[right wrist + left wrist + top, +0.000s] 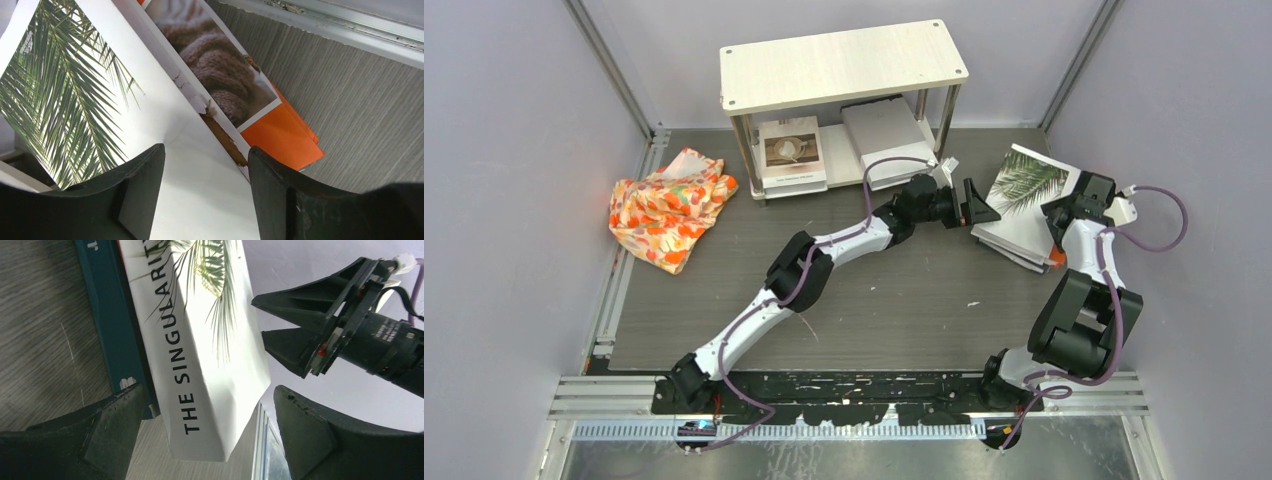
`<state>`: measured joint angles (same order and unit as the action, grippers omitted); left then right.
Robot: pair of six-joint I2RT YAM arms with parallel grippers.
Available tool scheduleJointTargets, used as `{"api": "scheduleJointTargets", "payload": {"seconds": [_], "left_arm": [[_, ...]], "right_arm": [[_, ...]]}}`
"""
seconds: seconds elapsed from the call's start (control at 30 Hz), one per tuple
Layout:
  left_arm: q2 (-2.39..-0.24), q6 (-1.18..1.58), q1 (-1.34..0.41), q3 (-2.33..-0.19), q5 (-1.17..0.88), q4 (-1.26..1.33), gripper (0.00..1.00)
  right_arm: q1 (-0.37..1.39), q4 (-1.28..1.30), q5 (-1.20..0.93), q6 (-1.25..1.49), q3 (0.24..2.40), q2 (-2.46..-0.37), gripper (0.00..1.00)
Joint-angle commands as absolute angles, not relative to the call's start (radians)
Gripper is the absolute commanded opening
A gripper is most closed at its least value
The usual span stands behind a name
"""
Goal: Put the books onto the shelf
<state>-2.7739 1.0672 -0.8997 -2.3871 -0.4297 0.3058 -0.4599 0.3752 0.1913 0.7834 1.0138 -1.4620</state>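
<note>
The shelf (844, 62) stands at the back, and on its lower board lie a coffee-cup book (791, 150) and a grey-white book (886, 135). At the right, the palm-leaf book (1024, 185) (200, 340) (65, 90) is tilted up off a stack that includes a teal book (107, 315) and an orange book (280, 135). My right gripper (1060, 218) (206, 149) is open at the palm-leaf book's right edge. My left gripper (969, 195) (209, 389) is open, its fingers spread around the book's spine corner.
An orange-and-white floral cloth (669, 205) lies crumpled at the left near the metal rail. The enclosure's right wall stands close behind the book stack (1014, 245). The left arm stretches diagonally across the mat's middle.
</note>
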Motion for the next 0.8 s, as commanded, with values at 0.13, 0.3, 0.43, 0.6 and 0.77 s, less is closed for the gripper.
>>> {"api": "scheduleJointTargets", "payload": {"seconds": [0.13, 0.3, 0.43, 0.6, 0.77], "left_arm": [[-2.778, 1.069, -0.910, -2.434, -0.432, 0.365, 1.00], [-2.782, 1.078, -0.910, -2.442, -0.440, 0.388, 1.00], [-2.779, 1.084, -0.910, -2.440, -0.459, 0.401, 0.95], [-2.764, 1.098, -0.911, -2.411, -0.479, 0.422, 0.82], [-2.740, 1.105, -0.912, -2.377, -0.491, 0.427, 0.69]], "right_arm": [[-0.439, 0.341, 0.148, 0.761, 1.048, -1.466, 0.67], [-0.423, 0.344, 0.138, 0.754, 1.045, -1.477, 0.67], [-0.411, 0.345, 0.143, 0.752, 1.039, -1.472, 0.67], [-0.407, 0.349, 0.146, 0.752, 1.032, -1.458, 0.68], [-0.407, 0.354, 0.146, 0.756, 1.020, -1.436, 0.68]]}}
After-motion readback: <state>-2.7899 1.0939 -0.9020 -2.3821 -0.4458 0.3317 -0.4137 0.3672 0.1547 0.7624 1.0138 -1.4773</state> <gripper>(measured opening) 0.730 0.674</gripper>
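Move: From my left hand the palm-cover book's middle lies about 8 cm to the right and 2 cm forward, nearly level, its spine facing my fingers. The blue book lies under it, some 7 cm right, 2 cm forward and 5 cm down. From my right hand that palm-cover book's middle is about 7 cm left and 2 cm forward, about level; the knit-cover book lies beneath, roughly 3 cm left, level fore and aft and 3 cm down. With my right hand I keep pushing the palm-cover book's fore-edge, one finger above the cover and the other against the edge, going left about 2 cm and forward 1 cm with a small counter-clockwise turn, then stop. My left hand sinks about 1 cm and waits with its fingers above and below the spine's near end, then starts closing around it, still well open at the end. ##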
